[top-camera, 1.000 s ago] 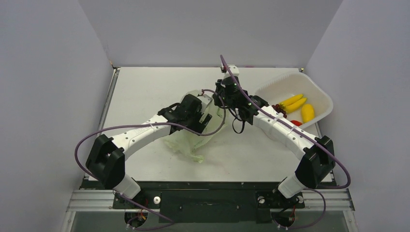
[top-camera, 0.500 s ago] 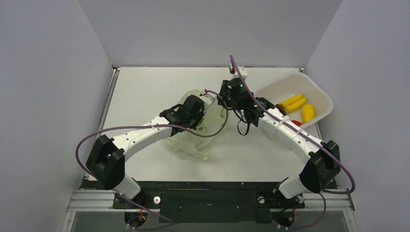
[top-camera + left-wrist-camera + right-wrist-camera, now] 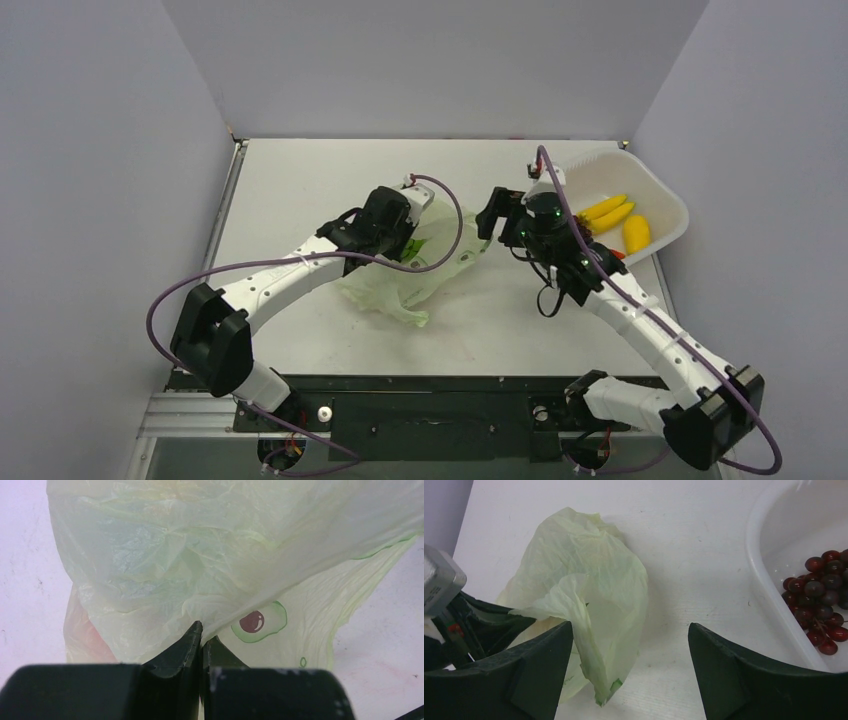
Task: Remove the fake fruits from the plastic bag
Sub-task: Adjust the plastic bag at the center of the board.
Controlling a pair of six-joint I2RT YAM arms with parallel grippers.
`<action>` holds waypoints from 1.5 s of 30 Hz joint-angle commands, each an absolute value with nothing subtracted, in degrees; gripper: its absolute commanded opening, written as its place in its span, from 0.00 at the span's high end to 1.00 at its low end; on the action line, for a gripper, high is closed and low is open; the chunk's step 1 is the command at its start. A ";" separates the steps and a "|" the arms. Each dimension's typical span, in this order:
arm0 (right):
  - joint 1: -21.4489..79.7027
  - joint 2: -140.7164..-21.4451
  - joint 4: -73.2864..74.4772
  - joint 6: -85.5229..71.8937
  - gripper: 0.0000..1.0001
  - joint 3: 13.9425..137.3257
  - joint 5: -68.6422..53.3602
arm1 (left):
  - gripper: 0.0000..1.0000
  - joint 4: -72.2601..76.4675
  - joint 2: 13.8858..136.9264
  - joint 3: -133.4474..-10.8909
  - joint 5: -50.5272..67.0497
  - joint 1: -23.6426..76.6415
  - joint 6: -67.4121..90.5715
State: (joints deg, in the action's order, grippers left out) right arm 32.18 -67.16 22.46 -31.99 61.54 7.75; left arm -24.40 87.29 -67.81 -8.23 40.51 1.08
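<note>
The pale green plastic bag (image 3: 398,280) lies crumpled mid-table, and one side of it is pulled up. My left gripper (image 3: 398,226) is shut on a fold of the bag (image 3: 200,570), pinched between its fingertips (image 3: 195,632). A faint reddish shape (image 3: 82,635), possibly one of the fake fruits, shows through the film; a bright green thing inside can also be made out. My right gripper (image 3: 493,218) hangs open to the right of the bag (image 3: 589,590), between it and the basket. Its fingers (image 3: 536,672) are wide apart and hold nothing.
A white basket (image 3: 655,190) stands at the back right. It holds yellow bananas (image 3: 610,210), a yellow fruit (image 3: 636,233) and a dark grape bunch (image 3: 819,600). The right arm crosses in front of the basket's near corner.
The right gripper has opened, let go of the bag and swung right toward the basket. The left gripper has shut on the bag and holds its fold up.
</note>
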 commanded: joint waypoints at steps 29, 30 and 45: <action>44.40 -82.09 -32.81 -68.06 0.20 34.23 2.33 | 1.00 -22.87 83.25 -69.48 -2.95 38.68 2.73; 44.35 -84.82 -33.15 -68.75 0.21 35.98 1.78 | 1.00 -22.82 82.99 -69.50 -2.84 38.63 2.73; 33.76 -90.91 -44.36 -67.27 1.00 35.48 -20.97 | 1.00 -19.02 84.83 -71.71 28.41 22.21 14.10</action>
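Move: The plastic bag's near right rim hangs about 14 cm left of the open right hand, 3 cm back and some 15 cm lower. The green fruit inside lies roughly 17 cm left, 4 cm ahead and 20 cm below; the white basket's middle is about 24 cm right, 13 cm ahead and 19 cm down. From the left hand, already pinching the bag, that near rim is some 4 cm back, 4 cm right and 6 cm below. The right hand loops back, down about 14 cm and left to pinch the near rim; left keeps hold. ##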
